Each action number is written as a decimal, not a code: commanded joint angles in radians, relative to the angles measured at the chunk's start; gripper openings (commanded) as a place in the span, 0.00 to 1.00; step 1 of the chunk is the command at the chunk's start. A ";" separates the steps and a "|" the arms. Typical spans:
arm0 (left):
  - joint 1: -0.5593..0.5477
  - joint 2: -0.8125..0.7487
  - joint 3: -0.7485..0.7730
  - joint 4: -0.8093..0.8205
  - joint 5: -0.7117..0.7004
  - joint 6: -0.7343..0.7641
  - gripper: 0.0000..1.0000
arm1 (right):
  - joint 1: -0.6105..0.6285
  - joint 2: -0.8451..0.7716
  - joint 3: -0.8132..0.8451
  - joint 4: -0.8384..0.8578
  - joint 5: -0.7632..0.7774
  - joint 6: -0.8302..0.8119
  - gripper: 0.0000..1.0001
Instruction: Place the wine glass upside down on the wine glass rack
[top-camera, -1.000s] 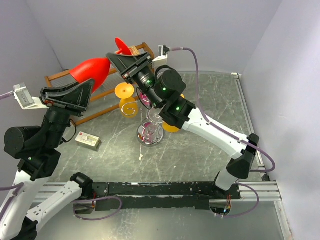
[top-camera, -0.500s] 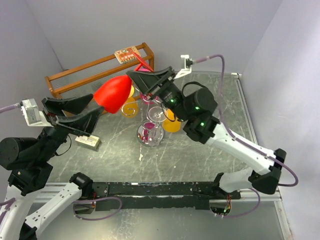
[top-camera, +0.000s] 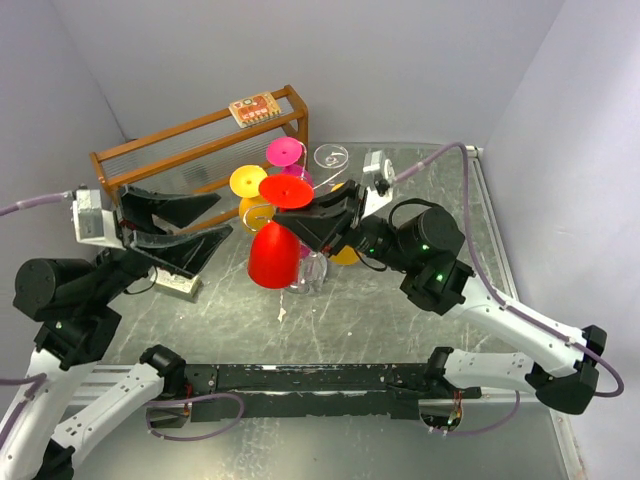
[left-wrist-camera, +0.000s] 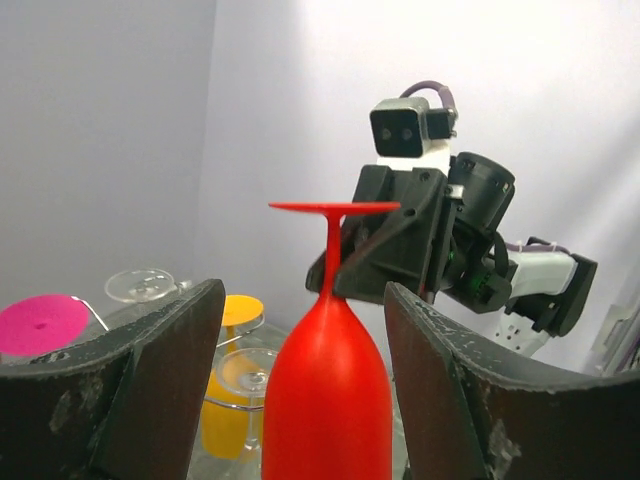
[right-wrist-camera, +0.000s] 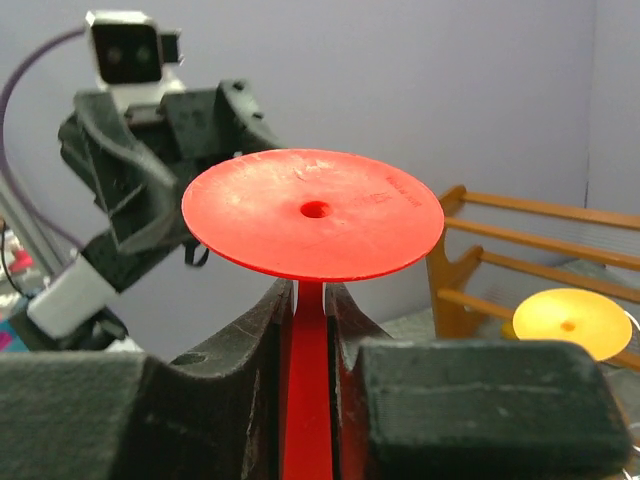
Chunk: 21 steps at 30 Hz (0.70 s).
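A red wine glass (top-camera: 272, 258) hangs upside down, foot on top, next to the silver wire rack (top-camera: 316, 280), which it partly hides. My right gripper (top-camera: 308, 222) is shut on its stem just under the foot, seen close in the right wrist view (right-wrist-camera: 310, 300) below the red foot (right-wrist-camera: 313, 212). My left gripper (top-camera: 195, 228) is open to the left of the bowl. In the left wrist view the red bowl (left-wrist-camera: 325, 400) stands between its wide-apart fingers (left-wrist-camera: 165, 360), touching neither.
The rack holds other glasses upside down: yellow (top-camera: 248, 181), pink (top-camera: 285, 152) and clear (top-camera: 330, 155) feet show. A brown wooden shelf rack (top-camera: 200, 140) with a small card (top-camera: 252, 108) stands behind. A small box (top-camera: 175, 285) lies at the left.
The red glass has swung from lying sideways near the wooden shelf to hanging upside down by the wire rack, carried by my right gripper. My left gripper has opened, jaws apart.
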 joint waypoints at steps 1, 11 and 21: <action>-0.001 0.036 -0.032 0.098 0.021 -0.120 0.75 | 0.003 -0.044 -0.038 -0.010 -0.083 -0.098 0.00; -0.002 0.033 -0.100 0.095 -0.184 -0.444 0.75 | 0.003 -0.059 -0.111 0.050 -0.125 -0.151 0.00; -0.002 0.053 -0.015 -0.166 -0.305 -0.581 0.72 | 0.003 -0.038 -0.146 0.084 -0.159 -0.151 0.00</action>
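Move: The right hand holds the upside-down red wine glass by its stem. The rack's empty front-left hook lies some 5 cm to this hand's left, 2 cm ahead and about 8 cm below. The hanging yellow glass is roughly 9 cm ahead, 7 cm left and 14 cm down; the front clear glass hangs some 5 cm right, level with the hand fore and aft, about 16 cm down. From the open left hand, the empty hook is around 4 cm ahead, 5 cm right and 10 cm below. Still pinching the red stem just under the foot, the right hand sinks about 4.5 cm with a slight drift back, lowering the glass towards the level of the empty hook while the wrist tips it slightly more upright. The empty left hand stays wide open, swinging forward about 5 cm and down 3 while its wrist rolls some 35 degrees. ##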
